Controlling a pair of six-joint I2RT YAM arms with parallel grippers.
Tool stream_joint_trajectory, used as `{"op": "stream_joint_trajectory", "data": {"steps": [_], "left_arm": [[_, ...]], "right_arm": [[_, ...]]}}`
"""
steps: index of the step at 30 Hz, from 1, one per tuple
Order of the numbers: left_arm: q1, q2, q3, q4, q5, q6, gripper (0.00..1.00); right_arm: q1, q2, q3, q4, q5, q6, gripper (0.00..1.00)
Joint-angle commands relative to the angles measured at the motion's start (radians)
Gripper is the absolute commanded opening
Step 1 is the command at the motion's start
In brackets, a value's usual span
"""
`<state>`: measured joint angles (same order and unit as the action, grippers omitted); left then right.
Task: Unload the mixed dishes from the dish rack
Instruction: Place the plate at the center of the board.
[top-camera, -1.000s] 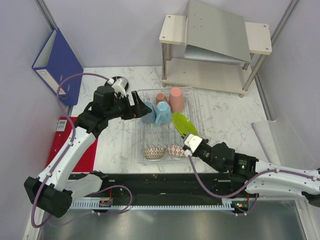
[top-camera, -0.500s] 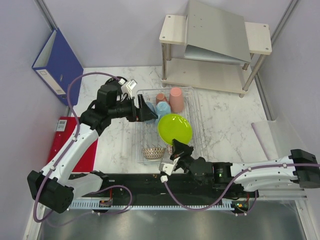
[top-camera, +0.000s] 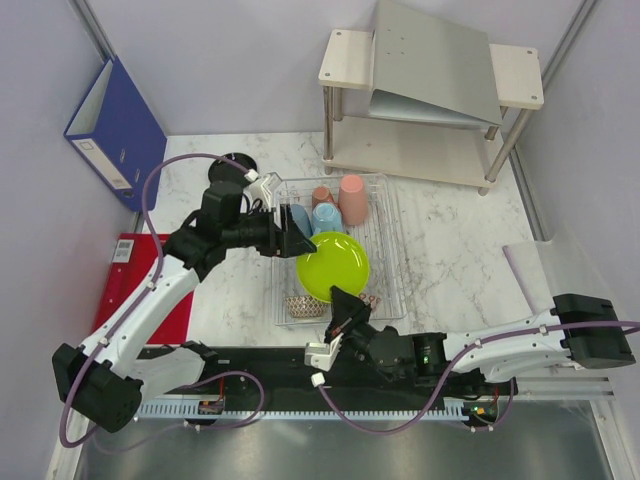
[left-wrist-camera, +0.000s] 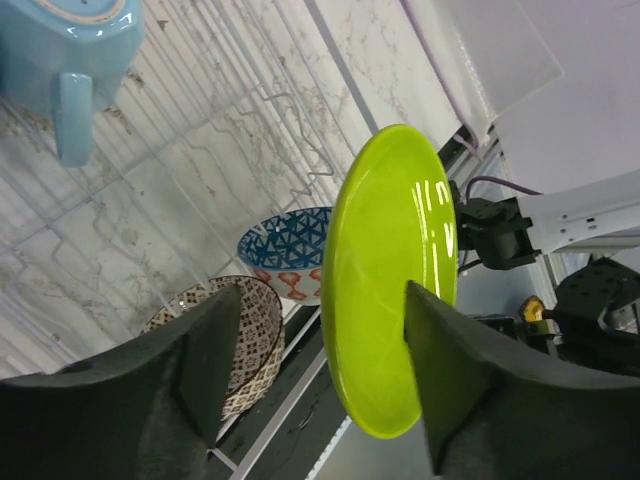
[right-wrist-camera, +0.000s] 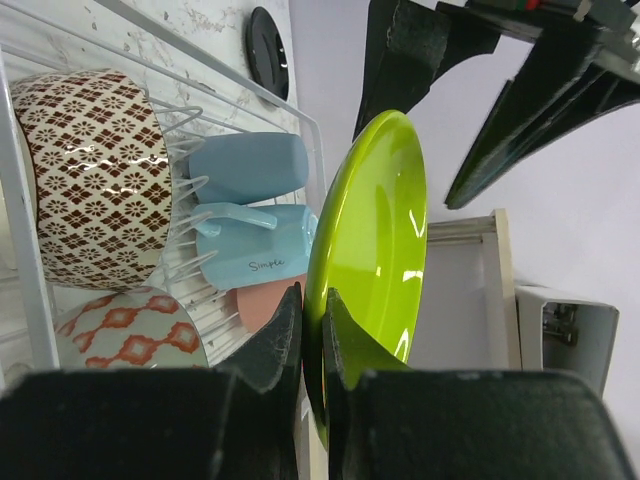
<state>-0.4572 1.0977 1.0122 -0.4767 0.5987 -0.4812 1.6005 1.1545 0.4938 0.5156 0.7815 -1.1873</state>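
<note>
My right gripper (top-camera: 343, 306) is shut on the lower rim of the lime-green plate (top-camera: 332, 265) and holds it on edge above the dish rack (top-camera: 388, 250). In the right wrist view its jaws (right-wrist-camera: 312, 300) pinch the plate's rim (right-wrist-camera: 370, 240). My left gripper (top-camera: 298, 240) is open, and the plate (left-wrist-camera: 385, 280) stands between its fingers (left-wrist-camera: 450, 370), close to the right one. Two light-blue cups (top-camera: 325, 216), a salmon-pink cup (top-camera: 351, 197) and mug (top-camera: 321, 195), a brown-white bowl (top-camera: 305, 306) and a red-white bowl (right-wrist-camera: 130, 330) sit in the rack. A black plate (top-camera: 235, 163) lies on the table left of it.
A beige two-tier shelf (top-camera: 430, 90) stands at the back right. A blue binder (top-camera: 115, 125) leans on the left wall, with a red mat (top-camera: 150, 290) below it. A see-through sheet (top-camera: 560, 270) lies at the right edge.
My right gripper has lifted the lime-green plate out of the rack and swung it to the left. My left gripper has come around the plate, its jaws narrowing.
</note>
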Motion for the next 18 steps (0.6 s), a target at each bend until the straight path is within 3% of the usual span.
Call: {"op": "stream_joint_trajectory", "data": {"steps": [1,4,8,11,12,15,16,17,18], "left_arm": [[-0.018,0.001,0.014,-0.011,-0.08,0.076,0.65],[-0.031,0.004,0.009,-0.017,-0.108,0.087,0.47],[-0.041,0.001,0.0,-0.022,-0.108,0.095,0.36],[-0.047,-0.001,0.0,-0.022,-0.096,0.102,0.15],[-0.049,-0.002,0.0,-0.022,-0.097,0.102,0.02],[-0.049,-0.013,0.0,-0.02,-0.096,0.104,0.02],[-0.049,-0.021,0.0,-0.016,-0.115,0.096,0.02],[-0.049,-0.025,0.002,-0.013,-0.119,0.093,0.02],[-0.049,-0.028,0.002,-0.013,-0.122,0.089,0.02]], "right_arm": [[0.018,0.001,0.055,0.063,-0.01,-0.046,0.0],[0.026,0.008,0.057,0.066,-0.01,-0.047,0.0],[0.03,0.01,0.058,0.073,-0.014,-0.043,0.0],[0.032,0.007,0.058,0.083,-0.013,-0.037,0.0],[0.032,0.005,0.06,0.087,-0.008,-0.034,0.0],[0.032,0.01,0.069,0.115,0.027,-0.017,0.02],[0.032,0.011,0.081,0.115,0.053,0.02,0.33],[0.032,0.011,0.089,0.115,0.065,0.032,0.46],[0.032,0.01,0.091,0.115,0.09,0.044,0.67]]}}
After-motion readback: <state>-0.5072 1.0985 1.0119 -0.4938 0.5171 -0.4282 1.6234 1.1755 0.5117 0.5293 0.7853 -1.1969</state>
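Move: The left hand's open fingers are round the far left rim of the upright green plate, whose middle is about 7 cm to their right, 5 cm back and 2 cm lower. From them the light blue mug stands some 12 cm ahead, 6 cm right, the brown-patterned bowl 9 cm back, level sideways, both around 20 cm below. From the right hand, which pinches the near rim, the plate's middle lies 5 cm ahead, 1 cm left, 2 cm up; the red-patterned bowl 4 cm ahead, 6 cm right, 18 cm below. Sinking only about 1 cm and then staying in place, the left hand shuts its wide-open fingers on the far left rim of the green plate and pinches it. The right hand shifts the plate roughly 1 cm left and back into that grip, holds still, and at the very end parts its fingers from the near rim. ##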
